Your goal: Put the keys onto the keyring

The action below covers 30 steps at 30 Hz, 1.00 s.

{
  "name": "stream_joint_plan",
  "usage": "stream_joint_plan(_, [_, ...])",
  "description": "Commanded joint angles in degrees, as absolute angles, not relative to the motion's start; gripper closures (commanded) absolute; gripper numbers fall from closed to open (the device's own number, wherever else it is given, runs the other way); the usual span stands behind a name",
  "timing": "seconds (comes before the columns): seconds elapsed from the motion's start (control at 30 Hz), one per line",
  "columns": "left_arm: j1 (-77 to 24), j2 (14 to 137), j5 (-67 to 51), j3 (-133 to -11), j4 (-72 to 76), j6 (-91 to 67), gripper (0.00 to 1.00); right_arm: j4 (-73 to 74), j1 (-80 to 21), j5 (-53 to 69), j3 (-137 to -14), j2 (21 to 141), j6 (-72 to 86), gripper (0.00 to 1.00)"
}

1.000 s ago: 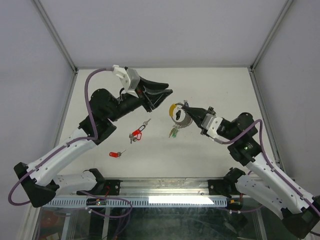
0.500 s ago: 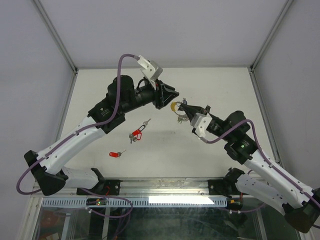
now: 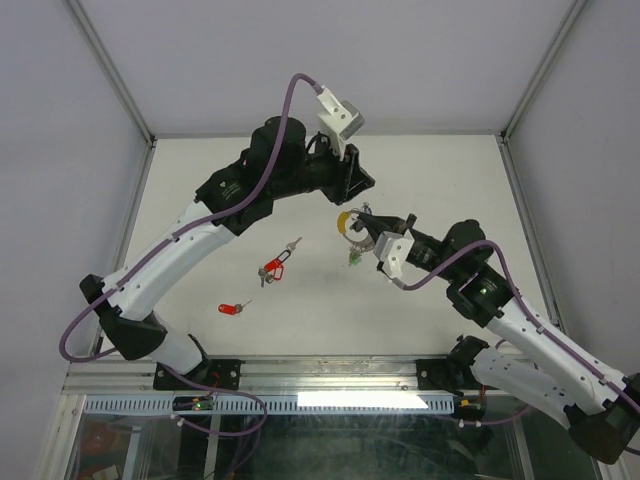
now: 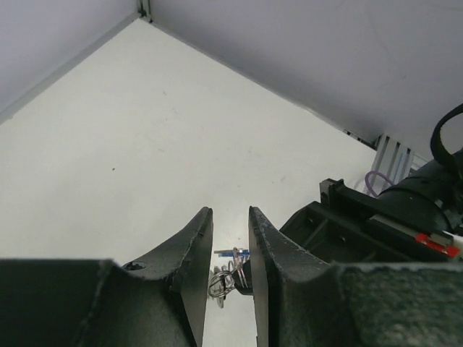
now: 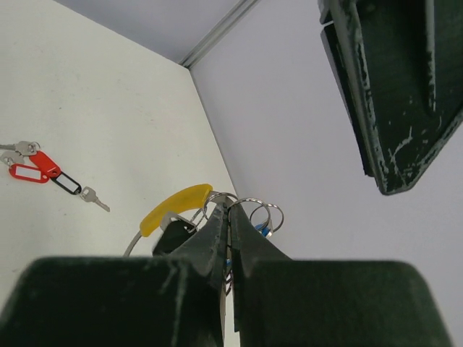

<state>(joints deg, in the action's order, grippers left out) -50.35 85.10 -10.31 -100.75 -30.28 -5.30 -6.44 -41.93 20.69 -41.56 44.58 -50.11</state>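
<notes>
My right gripper [image 5: 226, 210] is shut on the keyring [image 5: 249, 205], a bunch of thin silver wire loops held up off the table. A yellow tag [image 5: 177, 206] and a blue tag [image 5: 260, 231] hang at the loops, and a green tag [image 3: 355, 258] dangles below them. My left gripper [image 3: 352, 185] hovers just above and behind the keyring [image 4: 226, 280], jaws open a narrow gap with nothing between them. Loose keys with red tags [image 3: 272, 268] lie on the table to the left, and another red-tagged key [image 3: 230, 309] lies nearer the front.
A bare silver key [image 3: 293, 243] lies beside the red tags. The white table [image 3: 158, 201] is walled by grey panels with metal rails at the corners. The left arm's links [image 3: 200, 230] span the table's left half.
My left arm has swung right and lowered, bringing its gripper over the keyring, with its jaws slightly narrower. My right gripper has shifted a little left, still holding the keyring.
</notes>
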Motion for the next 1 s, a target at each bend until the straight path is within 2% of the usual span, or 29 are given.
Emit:
stream_joint_plan(0.0, [-51.1, 90.1, -8.0, -110.5, -42.9, -4.7, 0.75, -8.4, -42.4, 21.9, -44.8, 44.5, -52.1, 1.0])
stream_joint_plan(0.13, [-51.3, 94.3, -7.4, -117.4, -50.3, -4.8, 0.76, -7.7, -42.5, 22.2, -44.7, 44.7, -52.4, 1.0])
stream_joint_plan(0.37, [-51.7, 97.1, -8.4, -120.6, -55.0, -4.4, 0.79, -7.1, -42.8, 22.0, -44.9, 45.0, -53.0, 1.0])
stream_joint_plan(0.97, [-52.4, 98.7, -8.8, -121.8, -58.9, -3.2, 0.78, -6.6, -44.3, 20.5, -44.9, 45.4, -54.7, 1.0])
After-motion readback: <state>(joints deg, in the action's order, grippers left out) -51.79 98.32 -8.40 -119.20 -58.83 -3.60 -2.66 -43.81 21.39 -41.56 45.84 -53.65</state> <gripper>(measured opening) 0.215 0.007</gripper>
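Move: The keyring, still pinched in the right fingertips, lies some 6 cm below the left hand's fingertips and otherwise practically under them; from the right hand it is right at the pads, about 1 cm to the left. On it, as counted from the left hand, the yellow tag hangs about 3 cm to the left, 1 cm back and 8 cm down. The green tag hangs about 1 cm left, 1 cm back and roughly 14 cm below. The keyring stays pinched in the shut right hand, which sinks about 2 cm. The left hand comes down on it from above by some 6 cm, fast at first and then easing to a creep, its fingers tipping downward by more than 20 degrees until the slightly open tips are close over the rings; whether they touch can't be made out. ##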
